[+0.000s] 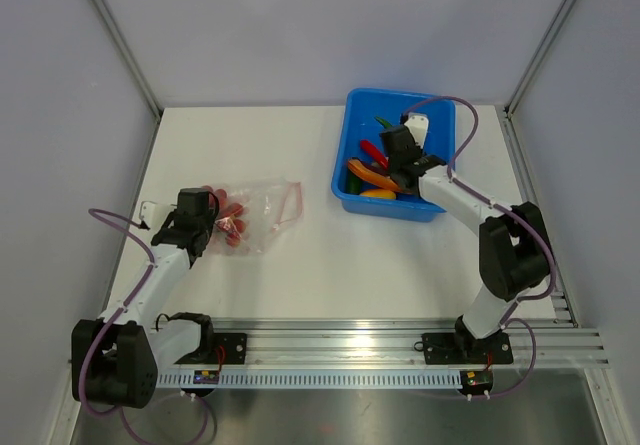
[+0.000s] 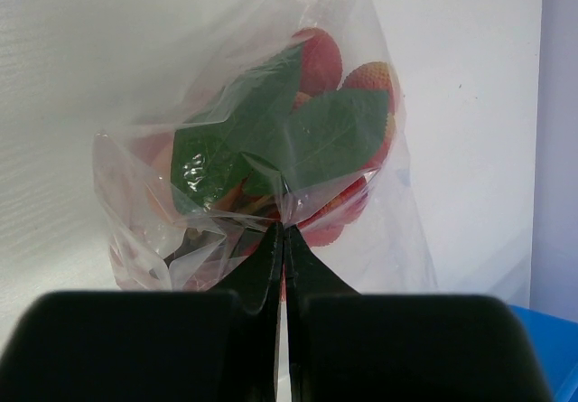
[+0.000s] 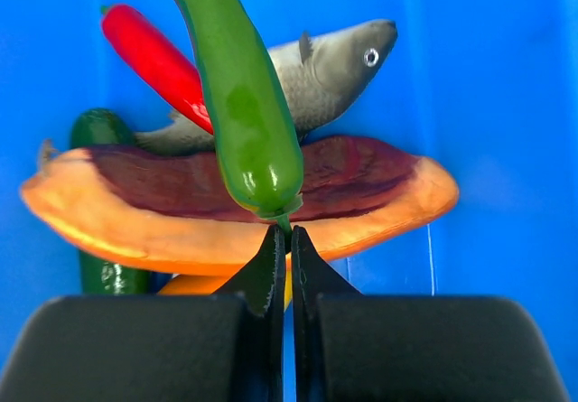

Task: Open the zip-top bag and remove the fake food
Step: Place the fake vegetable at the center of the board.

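Note:
The zip-top bag (image 1: 262,205) lies on the white table at the left, its pink zipper strip (image 1: 291,203) toward the right. My left gripper (image 1: 212,227) is shut on a fold of the clear plastic (image 2: 135,176), and red fruit pieces with green leaves (image 2: 298,135) show inside. My right gripper (image 1: 402,170) hangs over the blue tub (image 1: 440,115) and is shut on the stem of a green pepper (image 3: 239,104). Below it in the tub (image 3: 488,104) lie a grey fish (image 3: 334,68), a red pepper (image 3: 158,59), an orange-rimmed slice (image 3: 226,230) and a dark green cucumber (image 3: 99,131).
The tub stands at the table's back right. Grey walls enclose the table on the left, far and right sides. An aluminium rail (image 1: 380,350) with both arm bases runs along the near edge.

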Robot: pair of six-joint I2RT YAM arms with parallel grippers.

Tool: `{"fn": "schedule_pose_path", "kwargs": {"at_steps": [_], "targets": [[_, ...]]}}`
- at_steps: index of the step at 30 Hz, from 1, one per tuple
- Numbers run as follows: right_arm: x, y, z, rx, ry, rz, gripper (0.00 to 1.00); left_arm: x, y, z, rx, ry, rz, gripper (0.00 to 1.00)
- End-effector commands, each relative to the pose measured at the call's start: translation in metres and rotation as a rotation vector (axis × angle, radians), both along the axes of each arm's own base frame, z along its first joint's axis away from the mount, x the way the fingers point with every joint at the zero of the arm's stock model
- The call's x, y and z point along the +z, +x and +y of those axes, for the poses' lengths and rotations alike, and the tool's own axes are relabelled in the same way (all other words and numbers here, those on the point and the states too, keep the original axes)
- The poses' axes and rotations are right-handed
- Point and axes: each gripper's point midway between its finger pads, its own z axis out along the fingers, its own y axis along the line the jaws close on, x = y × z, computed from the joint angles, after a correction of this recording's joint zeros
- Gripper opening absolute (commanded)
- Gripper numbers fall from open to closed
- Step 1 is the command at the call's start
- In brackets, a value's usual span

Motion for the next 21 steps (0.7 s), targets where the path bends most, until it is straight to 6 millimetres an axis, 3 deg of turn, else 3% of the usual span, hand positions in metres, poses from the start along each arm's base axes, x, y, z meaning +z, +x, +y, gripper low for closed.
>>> {"fn": "schedule_pose_path", "kwargs": {"at_steps": [1,8,14,16,19,21], "targets": [[0.009,0.015,-0.002,-0.034,0.044,-0.035,0.02,0.014,0.012,-0.003,-0.013,0.001,-0.048,0.00],[-0.006,0.021,-0.002,-0.022,0.093,0.013,0.03,0.014,0.013,-0.005,-0.024,0.002,-0.045,0.00],[-0.009,0.022,0.001,0.004,0.095,0.043,0.16,0.015,0.014,-0.007,-0.030,0.002,-0.048,0.00],[-0.007,0.021,0.001,0.006,0.097,0.040,0.18,0.015,0.014,-0.007,-0.032,0.004,-0.048,0.00],[0.000,0.019,0.002,0.017,0.111,0.024,0.33,0.016,0.014,-0.007,-0.033,0.008,-0.053,0.00],[0.005,0.019,0.003,0.029,0.120,0.014,0.34,0.016,0.014,-0.007,-0.035,0.011,-0.052,0.00]]}}
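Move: The green pepper is already held by its stem in the right fingers, its body reaching out ahead. The orange slice it is to lie on is about 10 cm below that hand, 2 ahead and 3 left. At similar depth lie the fish, some 7 ahead and 1 right; the red pepper, 9 ahead and 6 left; and the yellow piece, 3 back and 4 left. From the left hand, the orange slice is about 14 cm ahead, 45 right and 6 lower. The green pepper is lowered towards the pile in the blue bin as the right hand sinks about 2.5 cm, easing a centimetre forward and slightly right, the wrist tilting some 5 degrees. Down there the hand nearly stops, drifts back left, and the fingers open about a third of the way, letting go of the stem above the orange slice. ##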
